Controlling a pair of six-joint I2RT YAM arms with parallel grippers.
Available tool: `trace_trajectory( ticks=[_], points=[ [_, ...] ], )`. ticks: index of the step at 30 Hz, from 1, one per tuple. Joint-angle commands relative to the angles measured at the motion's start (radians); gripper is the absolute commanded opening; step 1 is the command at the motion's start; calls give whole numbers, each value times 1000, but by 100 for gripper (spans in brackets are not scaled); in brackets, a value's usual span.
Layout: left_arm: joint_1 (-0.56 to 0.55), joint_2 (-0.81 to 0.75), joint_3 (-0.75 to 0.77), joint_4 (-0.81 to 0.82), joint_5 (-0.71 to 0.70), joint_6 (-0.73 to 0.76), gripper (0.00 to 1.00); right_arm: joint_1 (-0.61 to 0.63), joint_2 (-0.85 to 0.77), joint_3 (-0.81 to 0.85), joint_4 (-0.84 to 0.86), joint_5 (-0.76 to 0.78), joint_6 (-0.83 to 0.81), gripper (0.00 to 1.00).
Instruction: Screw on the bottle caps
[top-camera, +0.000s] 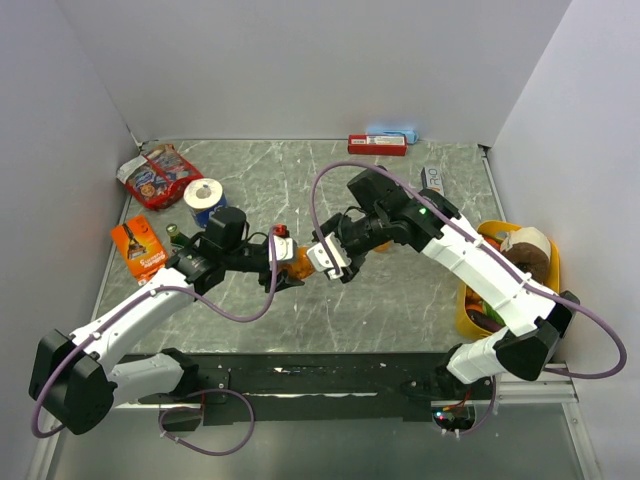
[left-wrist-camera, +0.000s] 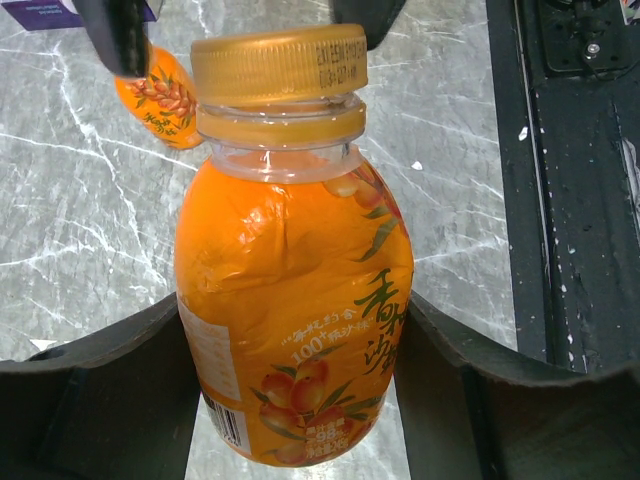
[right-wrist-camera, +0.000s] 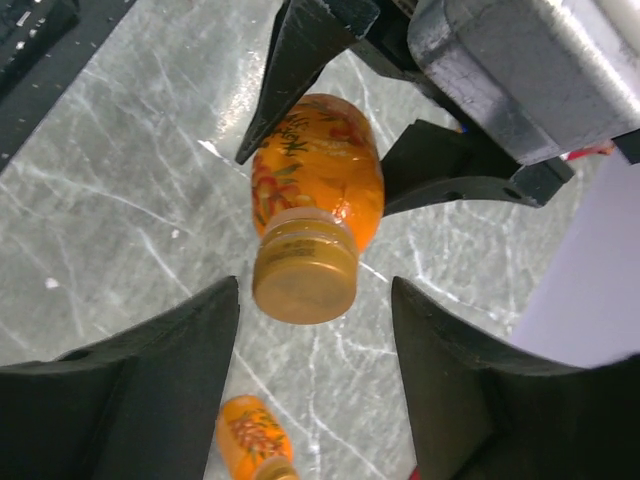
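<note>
My left gripper (top-camera: 288, 266) is shut on a small orange bottle (left-wrist-camera: 295, 300) and holds it above the table, neck toward the right arm. A gold cap (left-wrist-camera: 280, 65) sits on its neck and also shows in the right wrist view (right-wrist-camera: 305, 278). My right gripper (right-wrist-camera: 315, 310) is open, with its jaws on either side of the cap and a gap on each side. In the top view it (top-camera: 333, 256) faces the bottle (top-camera: 298, 262). A second orange bottle (right-wrist-camera: 250, 440) lies on the table below, and also shows in the left wrist view (left-wrist-camera: 160, 95).
A toilet-paper roll (top-camera: 205, 196), snack packets (top-camera: 158, 175), an orange packet (top-camera: 138, 248) and a dark green bottle (top-camera: 178, 236) sit at the left. A red box (top-camera: 377, 145) lies at the back. A yellow bin (top-camera: 468, 300) holding plush or food-like items stands at the right.
</note>
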Motion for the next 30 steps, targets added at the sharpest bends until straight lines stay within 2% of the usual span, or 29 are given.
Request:
trace_trajectory(
  ticks=[1,3,7,13,18,19,20,23,24,25,27,30],
  points=[
    [4,-29,35,20,43,14,1,10,0,8,49,-14,-12,61],
    [3,-31,32,32,42,-1,1,9,8,23,33,-22,-8,53],
    [3,-37,25,63,34,-26,1,12,8,19,24,-27,-11,51],
    [3,-37,18,108,29,-51,1,12,5,-15,29,-19,-5,56],
    [3,-34,23,105,26,-48,1,12,15,-15,21,-23,2,56],
    [3,-34,23,103,25,-49,1,12,24,-10,18,-23,9,53],
    [3,-34,23,103,25,-49,1,12,34,12,9,-27,20,45],
    [3,-38,17,121,6,-60,1,9,90,95,-61,-39,58,28],
    [3,-44,12,137,-21,-72,1,2,104,118,-72,-49,104,11],
    [3,-48,-5,158,-44,-92,1,-5,136,140,-76,-60,148,3],
    [3,-63,-21,236,-93,-159,1,-28,178,232,-105,-101,292,0],
    [4,-77,-46,290,-150,-193,1,-47,255,345,-198,-158,365,0]
  ],
)
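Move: The cap already sits on the neck of the tilted bottle held by the left hand, between the right hand's open fingertips, about 1 cm left of and 1 cm below its hand point. From the left hand it is some 4 cm right and 6 cm up, straight ahead 0. The other orange bottle stands about 10 cm ahead, 15 cm right and 12 cm below the right hand. The right hand stays almost in place while its fingers close from wide to about half open, ease slightly, then close again and pinch the cap by its sides. Only near the end does it twist about 10 degrees clockwise as seen from the cap's top, going about 2 cm forward and a little left, while the left hand keeps its grip on the bottle and goes about 1 cm forward with it, turning slightly counter-clockwise. ##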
